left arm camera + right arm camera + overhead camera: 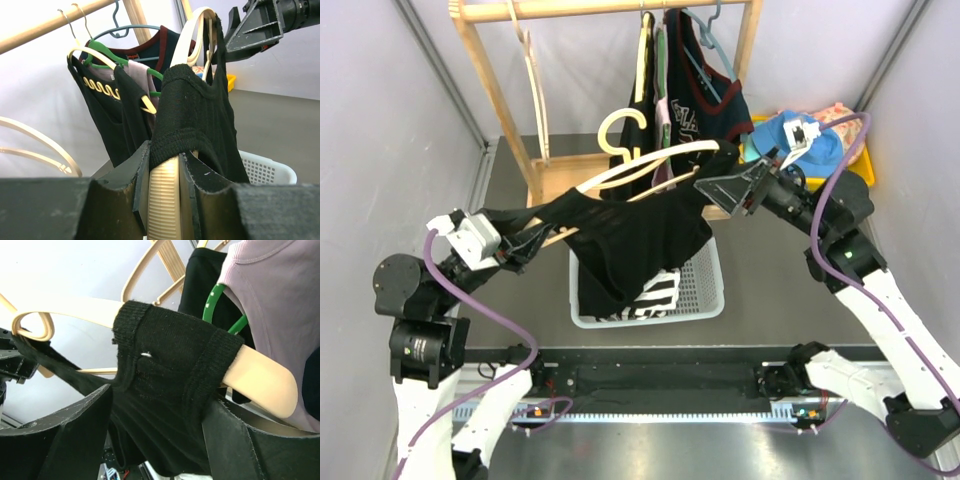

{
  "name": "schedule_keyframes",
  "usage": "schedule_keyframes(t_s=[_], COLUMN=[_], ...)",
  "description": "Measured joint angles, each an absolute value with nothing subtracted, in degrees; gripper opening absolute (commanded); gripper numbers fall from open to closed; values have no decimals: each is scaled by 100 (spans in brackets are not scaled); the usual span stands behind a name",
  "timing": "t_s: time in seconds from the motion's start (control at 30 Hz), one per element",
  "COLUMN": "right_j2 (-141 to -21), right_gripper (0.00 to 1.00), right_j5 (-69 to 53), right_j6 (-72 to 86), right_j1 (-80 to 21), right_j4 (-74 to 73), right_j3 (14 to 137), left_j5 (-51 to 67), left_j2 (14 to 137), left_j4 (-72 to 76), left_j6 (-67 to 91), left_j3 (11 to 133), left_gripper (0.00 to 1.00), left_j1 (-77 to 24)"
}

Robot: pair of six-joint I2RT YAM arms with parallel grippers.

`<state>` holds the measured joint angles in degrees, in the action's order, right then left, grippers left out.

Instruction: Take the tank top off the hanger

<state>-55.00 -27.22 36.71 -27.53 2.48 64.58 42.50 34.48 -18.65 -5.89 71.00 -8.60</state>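
Observation:
A black tank top (630, 240) hangs over a cream hanger (650, 160) held level between both arms, above a white basket (700, 290). My left gripper (532, 243) is shut on the hanger's left end. In the left wrist view the ribbed cream hanger arm (165, 200) sits clamped between the jaws, and the tank top's strap (195, 115) rests just beyond them. My right gripper (715, 188) is open at the hanger's right end. In the right wrist view its fingers (60, 440) stand on either side of the tank top's strap (165, 355), which wraps over the hanger's shoulder (260, 380).
A wooden clothes rack (610, 10) stands behind, with other garments on hangers (690, 100) and bare cream hangers (535, 80). The basket holds striped clothing (660, 290). A yellow bin (860, 165) with blue items sits at the back right. Grey walls close both sides.

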Motion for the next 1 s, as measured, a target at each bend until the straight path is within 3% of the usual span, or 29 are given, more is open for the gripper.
schedule_keyframes(t_s=[0.17, 0.43, 0.53, 0.63, 0.73, 0.83, 1.0], right_j2=[-5247, -5231, -5231, -5221, -5214, -5214, -5135], right_gripper=[62, 60, 54, 34, 22, 14, 9], right_j5=[-2681, -2665, -2665, -2665, -2659, -2657, -2545], right_j6=[3603, 3597, 3594, 3577, 3542, 3535, 3402], right_j1=[-2757, -2759, -2759, -2759, -2762, -2762, -2762], right_j4=[47, -137, -217, -239, -281, -322, -666], right_j3=[6287, 6263, 6263, 6213, 6134, 6114, 6132], left_j5=[4263, 4263, 4263, 4263, 4263, 4263, 4263], left_j2=[3450, 3450, 3450, 3450, 3450, 3450, 3450], left_j4=[-1863, -1863, -1861, -1852, -1844, -1844, -1844], left_j6=[-589, -589, -587, -587, -587, -587, -589], left_j3=[7091, 7091, 7091, 7091, 7091, 7091, 7089], left_gripper=[0, 0, 0, 0, 0, 0, 0], left_j1=[-860, -860, -860, -860, -860, -860, -860])
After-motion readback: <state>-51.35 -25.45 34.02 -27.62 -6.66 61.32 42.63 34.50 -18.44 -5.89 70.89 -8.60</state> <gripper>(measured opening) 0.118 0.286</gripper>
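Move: Just below the right hand's open fingers, some 4 cm down and about 1 cm back, hangs the outer armhole edge of the black tank top. The hanger's right end is roughly 6 cm ahead of the right hand and 3 cm above it; the hanger hook stands about 18 cm left, 7 cm ahead and 4 cm higher. From the left hand, that cloth edge lies about 29 cm right and 10 cm ahead, near its own height. Sinking about 4 cm beside the tank top's outer edge, after easing roughly 1 cm back and to its right, the right hand draws its wide-open fingers nearly shut, mostly late on the way down, and pinches the armhole edge below the hanger's right end. The left hand stays put, keeping its grip on the hanger's other end and the cloth there. ##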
